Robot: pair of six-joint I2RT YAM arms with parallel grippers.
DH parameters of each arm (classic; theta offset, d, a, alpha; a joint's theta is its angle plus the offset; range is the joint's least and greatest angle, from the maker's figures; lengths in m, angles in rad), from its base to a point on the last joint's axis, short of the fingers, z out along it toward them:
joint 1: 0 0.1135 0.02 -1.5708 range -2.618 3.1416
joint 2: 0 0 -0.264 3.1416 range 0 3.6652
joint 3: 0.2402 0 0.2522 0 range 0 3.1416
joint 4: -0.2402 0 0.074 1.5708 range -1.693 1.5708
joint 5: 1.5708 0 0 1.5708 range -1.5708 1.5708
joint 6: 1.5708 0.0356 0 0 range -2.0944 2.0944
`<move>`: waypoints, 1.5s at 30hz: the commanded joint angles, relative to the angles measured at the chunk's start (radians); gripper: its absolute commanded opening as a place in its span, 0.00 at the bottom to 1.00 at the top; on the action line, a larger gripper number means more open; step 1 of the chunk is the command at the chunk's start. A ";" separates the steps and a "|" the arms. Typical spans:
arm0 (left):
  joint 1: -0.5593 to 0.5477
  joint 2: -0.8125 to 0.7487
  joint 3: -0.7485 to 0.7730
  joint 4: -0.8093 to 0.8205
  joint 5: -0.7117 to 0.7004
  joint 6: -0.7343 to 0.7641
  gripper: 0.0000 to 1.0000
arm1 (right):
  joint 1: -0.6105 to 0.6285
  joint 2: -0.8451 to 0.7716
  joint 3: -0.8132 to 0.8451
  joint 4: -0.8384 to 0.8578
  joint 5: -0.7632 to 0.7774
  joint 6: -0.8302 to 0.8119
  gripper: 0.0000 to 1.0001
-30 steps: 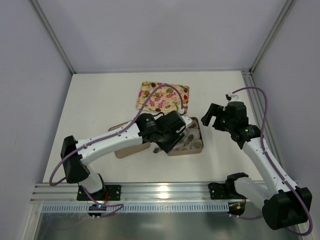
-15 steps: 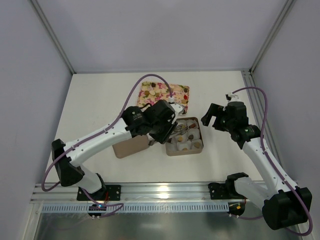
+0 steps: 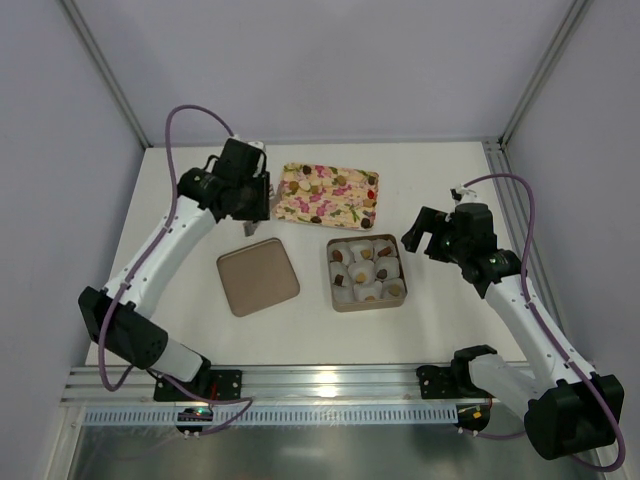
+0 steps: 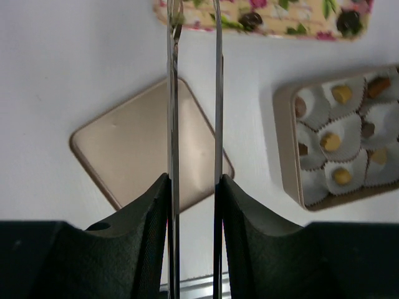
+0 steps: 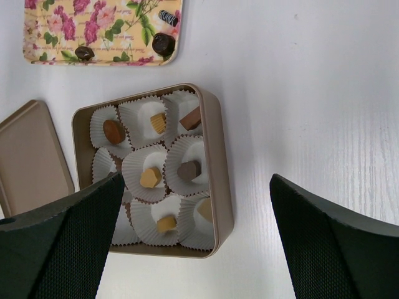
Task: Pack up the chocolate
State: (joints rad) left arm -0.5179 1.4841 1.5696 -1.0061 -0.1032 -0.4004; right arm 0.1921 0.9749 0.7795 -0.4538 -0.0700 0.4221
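Observation:
Several chocolate pieces, tan and dark brown, sit in white paper cups inside the tan box. More dark chocolate lies on the floral tray. My left gripper hangs high to the left of the tray, shut on metal tweezers. The two blades stand apart with nothing between them. In the left wrist view that gripper looks down over the lid. My right gripper hovers open beside the box's right side, its jaws wide and empty.
The box's tan lid lies flat on the table left of the box. The floral tray is just behind the box rim. A metal rail runs along the near edge.
My left arm has lifted off the box and swung to the back left with the tweezers, which uncovers the box and lid. The right arm has not moved.

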 commanded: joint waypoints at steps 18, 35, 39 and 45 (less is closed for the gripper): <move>0.441 0.525 0.246 0.279 -0.089 -0.104 0.38 | -0.005 -0.018 0.027 0.012 -0.083 -0.019 0.98; 0.553 0.826 0.422 0.288 -0.076 -0.104 0.53 | -0.005 -0.021 0.030 0.001 -0.076 -0.031 0.98; 0.555 0.843 0.425 0.288 -0.066 -0.106 0.57 | -0.006 -0.022 0.021 0.000 -0.071 -0.031 0.98; 0.555 0.835 0.425 0.291 -0.053 -0.110 0.75 | -0.005 -0.030 0.026 -0.011 -0.065 -0.036 0.98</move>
State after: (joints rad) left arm 0.0341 2.3283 1.9549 -0.7471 -0.1642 -0.4984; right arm 0.1921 0.9722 0.7826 -0.4583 -0.1421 0.3996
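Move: The left hand holds the tongs; the empty spot they are taken to lies about 22 cm ahead, 20 cm left and 21 cm below. The flowered tray is some 20 cm ahead and 13 cm right; the brown lid is around 3 cm back and 4 cm left; the chocolate box is 2 cm back and 23 cm right. From the right hand, that spot is roughly 24 cm ahead, 52 cm left. The left hand lowers the tongs 20 cm to the far-left table, going equally forward and left, fingers opening late. ##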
